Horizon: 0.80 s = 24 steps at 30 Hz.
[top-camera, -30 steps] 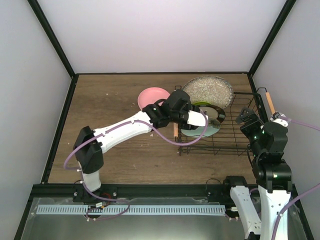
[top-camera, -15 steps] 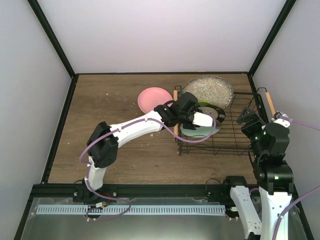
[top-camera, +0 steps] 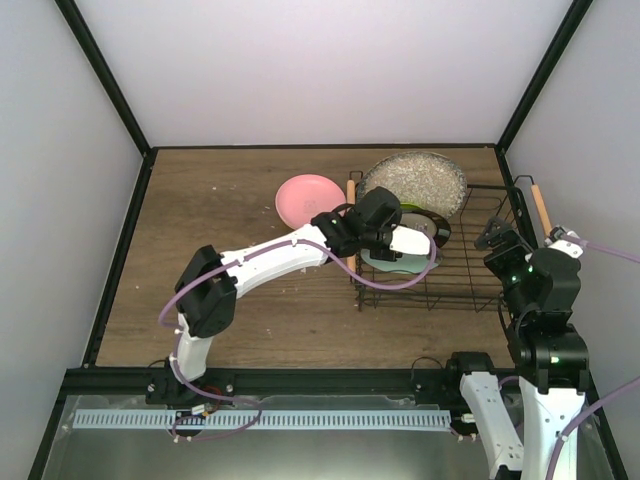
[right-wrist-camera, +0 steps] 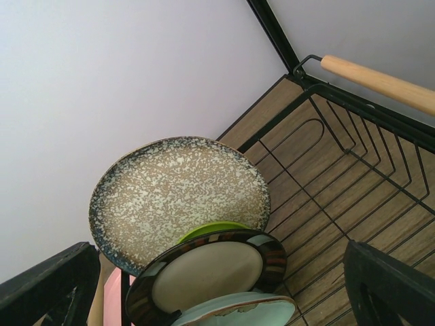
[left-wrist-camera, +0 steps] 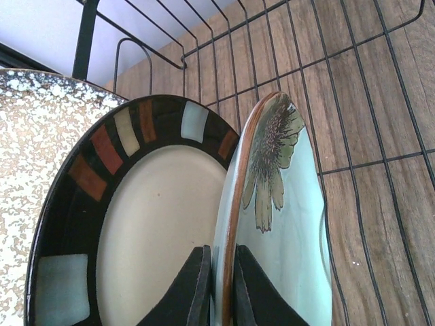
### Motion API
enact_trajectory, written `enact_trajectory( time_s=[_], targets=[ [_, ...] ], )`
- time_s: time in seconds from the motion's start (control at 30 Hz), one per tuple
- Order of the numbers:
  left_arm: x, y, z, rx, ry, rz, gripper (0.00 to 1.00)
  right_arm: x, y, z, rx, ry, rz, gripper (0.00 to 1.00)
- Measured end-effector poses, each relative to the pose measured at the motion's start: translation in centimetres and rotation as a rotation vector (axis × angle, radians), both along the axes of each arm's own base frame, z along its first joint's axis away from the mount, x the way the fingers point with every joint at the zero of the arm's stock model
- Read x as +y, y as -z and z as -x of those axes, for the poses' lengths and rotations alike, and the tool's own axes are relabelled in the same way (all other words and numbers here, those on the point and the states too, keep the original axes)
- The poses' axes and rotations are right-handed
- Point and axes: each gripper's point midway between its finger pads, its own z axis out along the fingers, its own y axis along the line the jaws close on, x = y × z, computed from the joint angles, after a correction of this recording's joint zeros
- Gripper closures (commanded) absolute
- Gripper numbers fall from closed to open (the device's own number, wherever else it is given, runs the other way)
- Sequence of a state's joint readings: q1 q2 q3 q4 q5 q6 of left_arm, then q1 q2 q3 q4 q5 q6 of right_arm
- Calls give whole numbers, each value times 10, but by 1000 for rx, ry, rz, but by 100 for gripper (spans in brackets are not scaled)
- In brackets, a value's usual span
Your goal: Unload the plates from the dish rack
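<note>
The black wire dish rack (top-camera: pixel 470 270) stands at the right of the table. In it stand on edge a speckled grey plate (top-camera: pixel 415 182), a lime green plate (right-wrist-camera: pixel 211 231), a cream plate with a dark rim (left-wrist-camera: pixel 156 217) and, nearest, a mint plate with a flower (left-wrist-camera: pixel 285 217). My left gripper (left-wrist-camera: pixel 219 285) is shut on the mint plate's brown rim, one finger on each face. A pink plate (top-camera: pixel 308 198) lies flat on the table left of the rack. My right gripper (top-camera: pixel 497 235) hovers open over the rack's right part, holding nothing.
Wooden rod handles run along the rack's left side (top-camera: pixel 351 225) and right side (top-camera: pixel 540 205). The enclosure's back wall and black corner post (top-camera: pixel 520 110) stand close behind the rack. Bare wooden table (top-camera: pixel 220 230) lies left of the pink plate.
My left gripper has reached further right into the rack and closed its fingers on the mint plate's rim. The right arm has barely moved.
</note>
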State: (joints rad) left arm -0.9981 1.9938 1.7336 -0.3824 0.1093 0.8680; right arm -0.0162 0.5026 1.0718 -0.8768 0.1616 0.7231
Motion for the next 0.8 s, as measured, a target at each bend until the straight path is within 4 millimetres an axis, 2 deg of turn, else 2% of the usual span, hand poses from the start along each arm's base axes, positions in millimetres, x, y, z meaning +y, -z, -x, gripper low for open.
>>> enact_trajectory(
  time_s=[0.23,0.33,0.7,0.8],
  targets=[
    [1,-5,3,5,-11,-16,96,0,0,5,-4,2,-8,0],
    [2,-14,2,12,-26,-18,96,0,0,6,-9,5,-14,0],
    [-7,-71,0,11,-62,94,96,0,-2,7,-20,11,-35,0],
    [-8,-98,0,21,-77,146,96,0,-2,9,-26,12,-40,0]
  ],
)
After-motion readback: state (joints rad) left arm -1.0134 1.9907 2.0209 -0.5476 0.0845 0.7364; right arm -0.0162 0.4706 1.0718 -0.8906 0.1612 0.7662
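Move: The left hand already pinches the mint plate's upper left rim, with the plate's middle some 9 cm below it, 5 cm right and 1 cm ahead. The pink plate on the table, where plates are being put, lies about 26 cm ahead, 19 cm left and 19 cm down. The dark-rimmed plate is 6 cm ahead, 6 cm right, the speckled plate 20 cm ahead, 9 cm right, both slightly lower. From the right hand the pink plate lies roughly 37 cm ahead, 39 cm left and 34 cm down. Keeping its shut grip on the mint plate's rim, the left hand draws it straight up out of the rack, in front of the dark-rimmed plate, by about 10 cm; it barely stirs at first, then quickens. The wrist tips the right-pointing fingers slightly upward, under 10 degrees. ##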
